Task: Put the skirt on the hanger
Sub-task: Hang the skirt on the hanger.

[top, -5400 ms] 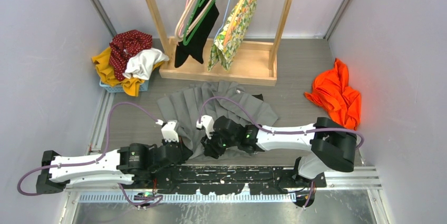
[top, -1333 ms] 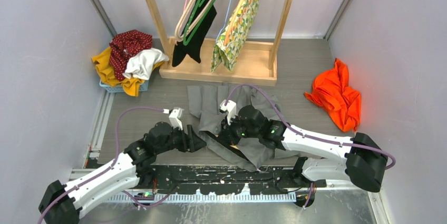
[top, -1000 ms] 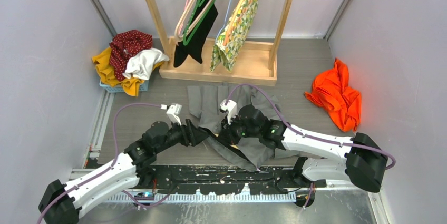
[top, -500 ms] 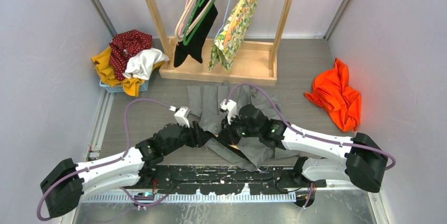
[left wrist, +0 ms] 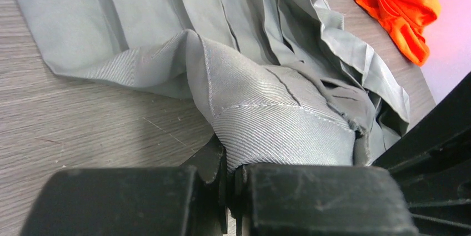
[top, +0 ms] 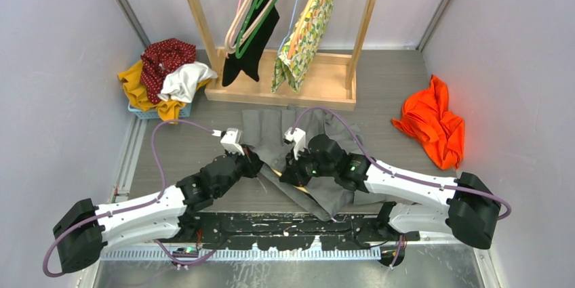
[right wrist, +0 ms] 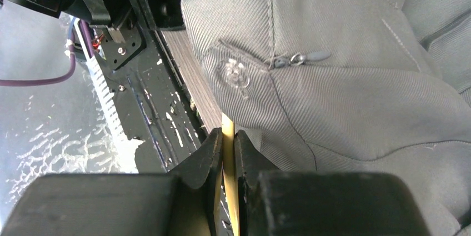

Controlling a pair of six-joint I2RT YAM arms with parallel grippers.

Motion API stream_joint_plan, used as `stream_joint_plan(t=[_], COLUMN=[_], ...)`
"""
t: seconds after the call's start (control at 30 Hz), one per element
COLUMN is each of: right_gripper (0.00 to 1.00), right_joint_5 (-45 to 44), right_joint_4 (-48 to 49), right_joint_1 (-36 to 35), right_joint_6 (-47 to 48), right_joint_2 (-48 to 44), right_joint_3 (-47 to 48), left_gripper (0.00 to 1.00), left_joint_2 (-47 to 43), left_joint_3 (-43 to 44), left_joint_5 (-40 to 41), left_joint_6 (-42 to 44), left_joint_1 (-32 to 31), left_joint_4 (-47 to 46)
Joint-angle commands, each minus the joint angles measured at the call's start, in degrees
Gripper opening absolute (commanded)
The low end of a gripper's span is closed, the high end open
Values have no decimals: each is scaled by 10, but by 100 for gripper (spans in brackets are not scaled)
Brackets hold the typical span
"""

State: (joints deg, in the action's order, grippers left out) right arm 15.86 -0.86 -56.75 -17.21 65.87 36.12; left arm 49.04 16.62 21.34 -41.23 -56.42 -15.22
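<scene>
The grey pleated skirt (top: 261, 129) lies crumpled on the table in front of the rack. My left gripper (top: 255, 165) is shut on a raised fold of its waistband edge (left wrist: 277, 130), the cloth pinched between the jaws (left wrist: 234, 164). My right gripper (top: 293, 174) sits just to the right, shut on the thin yellow bar of the hanger (right wrist: 228, 127). That bar runs up under the skirt's waistband beside the zip (right wrist: 300, 57). The rest of the hanger is hidden by the cloth.
A wooden rack (top: 281, 95) stands behind the skirt, carrying a green hanger (top: 261, 3), a black garment (top: 252, 51) and a floral one (top: 305, 37). An orange cloth (top: 430, 122) lies at the right. A basket of clothes (top: 166, 74) sits at the back left.
My left arm has reached right and forward to the skirt, and its gripper has shut on the waistband fold. The right gripper has moved up and shut on the hanger.
</scene>
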Motion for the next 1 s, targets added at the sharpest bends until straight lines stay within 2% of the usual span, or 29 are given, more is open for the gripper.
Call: stream_joint_plan(t=[0.0,0.33,0.6,0.8,0.97], right_gripper=[1,1,1,1,1], right_joint_5=[-33,-69,-74,-111,-138], right_joint_4=[-27,-107,-125,-104,-76], right_joint_1=[4,52,83,96,97], right_joint_6=[-11,-8,-35,-50,-58], right_joint_2=[-31,-47,3,79,147], right_joint_3=[23,32,29,57,105], left_gripper=[0,0,0,0,0], left_joint_2=[-18,-83,-112,-106,-43], left_joint_3=[47,64,81,129,172], left_joint_5=[89,176,203,236,292], left_joint_6=[4,-10,-4,-1,-15], left_joint_1=[-17,-64,-113,-201,-305], left_joint_4=[33,149,171,206,220])
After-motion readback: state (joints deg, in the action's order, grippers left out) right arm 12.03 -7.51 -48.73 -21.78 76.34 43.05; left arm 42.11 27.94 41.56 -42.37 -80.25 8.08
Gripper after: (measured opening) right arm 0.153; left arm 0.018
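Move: The left gripper already pinches the near-left edge of the grey skirt's waistband. The yellow hanger, gripped by the right, shows some 8 cm to its right, 4 cm nearer the base and a little lower. From the right gripper, the slanting waist opening is centred about 3 cm back and 3 cm right, slightly below. The skirt's body is centred roughly 9 cm ahead and 5 cm right, some 7 cm down. Keep both grippers shut on their holds. Lift the left gripper, then draw it back towards the base, about 6 cm back and 5 cm up, pulling the waistband edge open. Meanwhile ease the right gripper right and forward, then push it forward and down into the skirt, some 6 cm forward in all, turning it about 15 degrees clockwise so the hanger goes in under the cloth. ##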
